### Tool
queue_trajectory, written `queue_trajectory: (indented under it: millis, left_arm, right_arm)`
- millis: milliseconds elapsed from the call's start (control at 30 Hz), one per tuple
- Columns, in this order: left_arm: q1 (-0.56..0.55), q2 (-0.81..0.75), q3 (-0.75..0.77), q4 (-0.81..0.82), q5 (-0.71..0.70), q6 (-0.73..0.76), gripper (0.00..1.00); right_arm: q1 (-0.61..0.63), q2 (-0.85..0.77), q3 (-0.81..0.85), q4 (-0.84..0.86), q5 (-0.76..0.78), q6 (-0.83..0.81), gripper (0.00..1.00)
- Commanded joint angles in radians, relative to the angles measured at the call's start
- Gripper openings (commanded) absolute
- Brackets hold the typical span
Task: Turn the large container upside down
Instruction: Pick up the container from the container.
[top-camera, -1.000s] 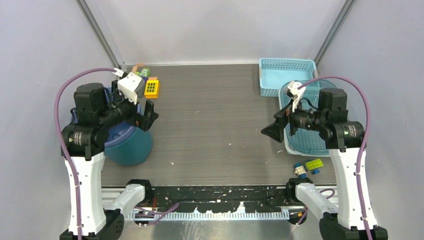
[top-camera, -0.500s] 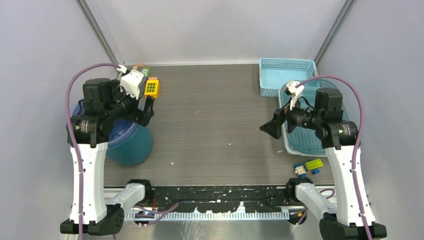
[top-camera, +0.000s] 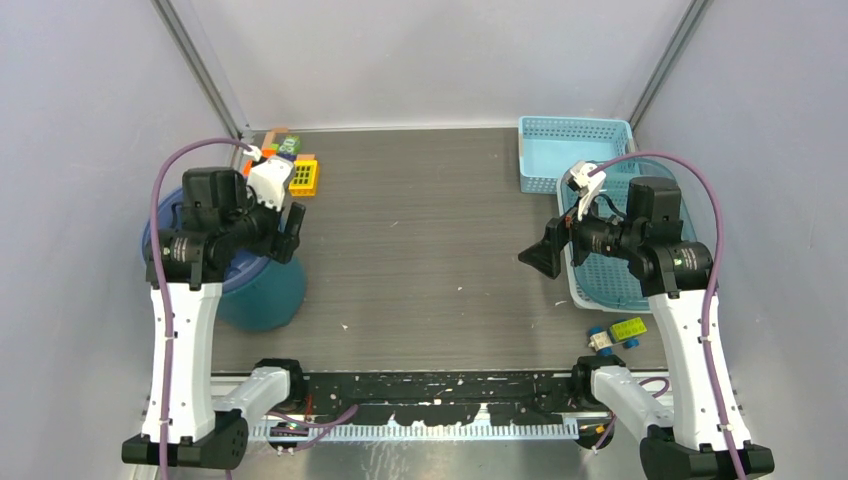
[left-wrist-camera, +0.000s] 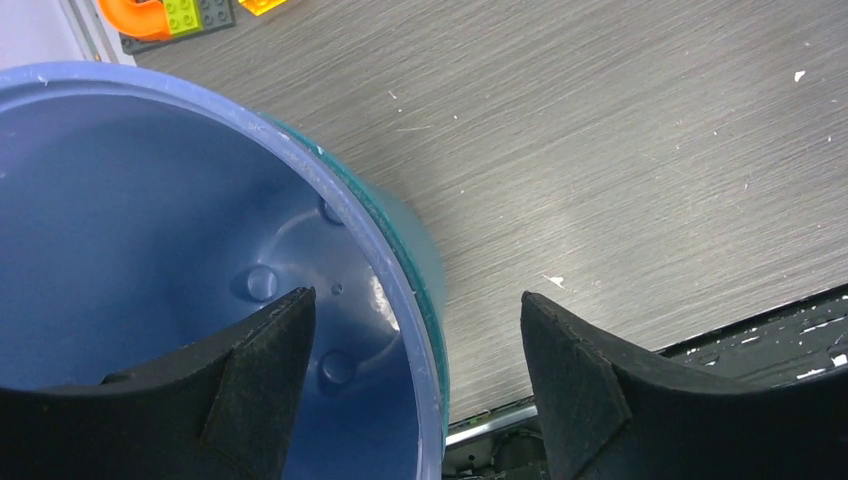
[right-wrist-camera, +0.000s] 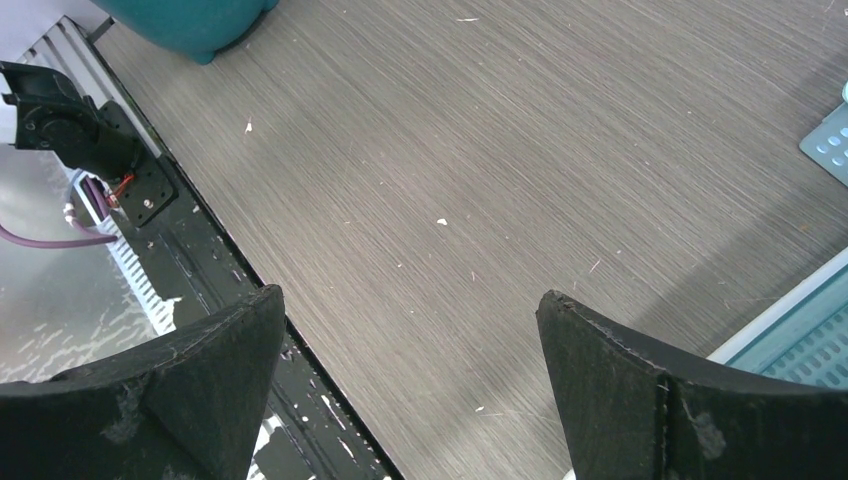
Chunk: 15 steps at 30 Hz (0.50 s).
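The large container (top-camera: 262, 297) is a teal bucket with a blue inside, standing upright at the near left of the table. In the left wrist view its rim (left-wrist-camera: 335, 205) runs between my fingers and its blue floor (left-wrist-camera: 150, 250) shows. My left gripper (top-camera: 289, 228) (left-wrist-camera: 416, 295) is open and straddles that rim, one finger (left-wrist-camera: 265, 370) inside the bucket and the other (left-wrist-camera: 580, 380) outside over the table, neither touching the wall. My right gripper (top-camera: 546, 259) (right-wrist-camera: 410, 292) hangs open over bare table with nothing between its fingers; the bucket's base (right-wrist-camera: 190, 20) shows far off.
Two light blue baskets (top-camera: 575, 150) (top-camera: 612, 285) sit at the right, the nearer one under my right arm. Toy bricks (top-camera: 303, 177) (left-wrist-camera: 165, 15) lie behind the bucket at the back left. A small toy car (top-camera: 620, 333) rests near the right front edge.
My left arm has come down over the bucket, bringing its gripper astride the rim, and its jaws have narrowed a little. The right arm has barely moved.
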Motion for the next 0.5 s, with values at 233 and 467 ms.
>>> queue_trajectory:
  millis: [233,467]
  left_arm:
    - [0.002,-0.032,-0.026,-0.036,-0.046,0.016,0.62]
    - [0.001,-0.036,-0.01,-0.041,-0.061,0.017,0.41]
  right_arm:
    - [0.006,-0.017,-0.002,0.048,0.003,0.012,1.0]
    - [0.007,-0.015,-0.004,0.048,0.004,0.012,1.0]
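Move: The blue container, nested in the teal container, has its middle about 12 cm to the left hand's left, 1 cm ahead and 13 cm below; its near right-hand rim already runs between the open fingers. The teal container's middle is about 12 cm left, 1 cm ahead and 15 cm below. The yellow block lies some 25 cm ahead, 4 cm left and 25 cm below. From the right hand, the blue container is roughly 67 cm left, 3 cm ahead and 12 cm below. Easing back, down and slightly left by only about 1 cm each way, the left hand settles around the right-hand side of the nested containers' rims while its fingers close from about three-quarters open to under half. One finger is over the inside of the blue container, the other outside the teal one; a pinch isn't visible yet. ##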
